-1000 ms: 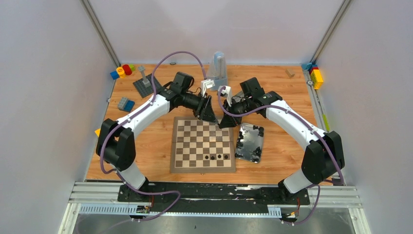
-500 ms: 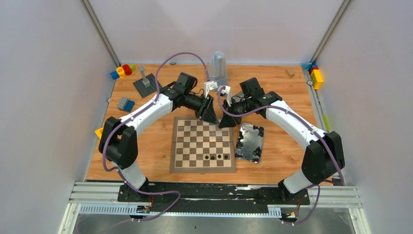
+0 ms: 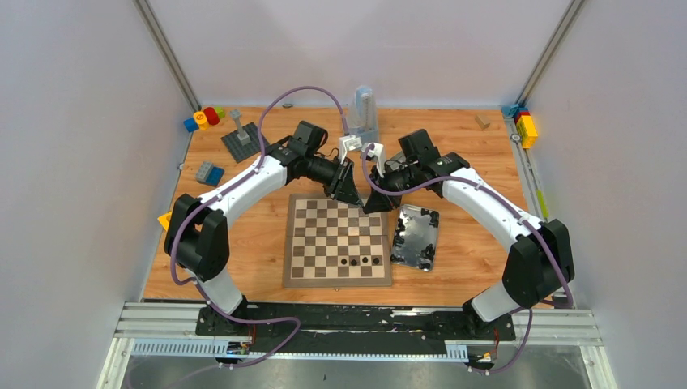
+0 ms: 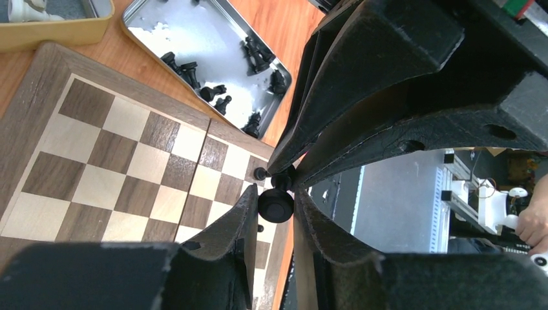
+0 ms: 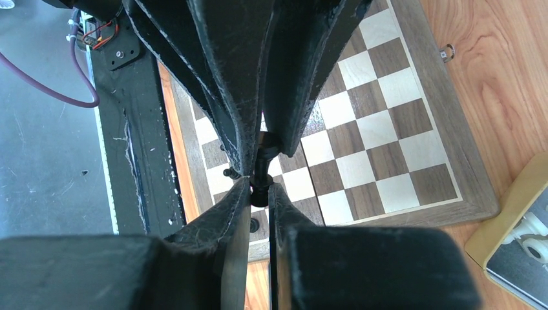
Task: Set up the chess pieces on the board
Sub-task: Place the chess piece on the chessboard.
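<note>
Both grippers meet above the far edge of the board [image 3: 336,239]. One black chess piece [image 4: 276,204] hangs between them. My right gripper [image 5: 260,188] is shut on its upper part. My left gripper [image 4: 276,205] has its fingers against both sides of the round base. In the top view the left gripper [image 3: 355,198] and right gripper [image 3: 375,203] nearly touch tip to tip. Four black pieces [image 3: 360,261] stand on the board's near rows. More black pieces [image 4: 213,90] lie in a shiny metal tin [image 3: 416,237] right of the board.
A yellow tray [image 4: 52,32] with white pieces lies off the board's far edge, beside the tin. A grey studded plate [image 3: 245,143], toy blocks [image 3: 204,117] and a blue-grey block [image 3: 209,173] sit at the left. A clear object [image 3: 364,113] stands at the back.
The left gripper's fingers have closed in on the piece's base. The left arm shifted slightly toward the right gripper. The right arm has not moved.
</note>
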Action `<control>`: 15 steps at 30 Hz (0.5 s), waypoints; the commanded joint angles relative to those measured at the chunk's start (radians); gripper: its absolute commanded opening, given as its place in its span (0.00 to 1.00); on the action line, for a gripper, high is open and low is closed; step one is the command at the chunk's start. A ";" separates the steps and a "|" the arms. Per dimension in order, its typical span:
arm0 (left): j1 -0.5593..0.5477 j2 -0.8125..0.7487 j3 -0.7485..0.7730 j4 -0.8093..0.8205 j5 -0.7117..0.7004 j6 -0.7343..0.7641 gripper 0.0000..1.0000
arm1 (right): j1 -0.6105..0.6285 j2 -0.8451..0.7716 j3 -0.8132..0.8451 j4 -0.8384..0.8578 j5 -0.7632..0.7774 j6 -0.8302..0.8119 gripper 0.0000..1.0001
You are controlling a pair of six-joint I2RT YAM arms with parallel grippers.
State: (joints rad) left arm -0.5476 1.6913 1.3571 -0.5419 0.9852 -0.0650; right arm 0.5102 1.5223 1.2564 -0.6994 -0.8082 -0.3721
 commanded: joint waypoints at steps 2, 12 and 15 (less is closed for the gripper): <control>-0.006 -0.025 0.022 -0.041 0.027 0.050 0.17 | 0.002 -0.029 0.011 0.035 0.047 -0.024 0.04; 0.008 -0.187 -0.172 0.260 0.016 -0.169 0.00 | -0.030 -0.049 0.035 0.053 0.005 0.043 0.50; 0.021 -0.242 -0.249 0.415 0.024 -0.249 0.00 | -0.074 -0.055 0.028 0.088 -0.067 0.101 0.55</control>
State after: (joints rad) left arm -0.5415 1.5429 1.1690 -0.3618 0.9726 -0.1684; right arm 0.4889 1.5116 1.2575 -0.6876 -0.8051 -0.3347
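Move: The black chess piece is already pinched between both grippers' fingertips, about 1 cm to the right hand's left. The free square at the left end of the placed row lies about 11 cm back, 7 cm left and 15 cm below the left hand; the row of four black pieces is centred 11 cm back, 1 cm left. From the right hand, the black-piece tray lies 4 cm back, 11 cm right, 14 cm below. The black chess piece passes to the left hand, which keeps its pinch on the wide end while the right fingers, at first still closed on the other end, open to about half and let go, the right hand staying nearly in place. Only then does the left hand draw the piece out, about 2 cm back and to its left, rising slightly at the last, over the board towards the placed row. ##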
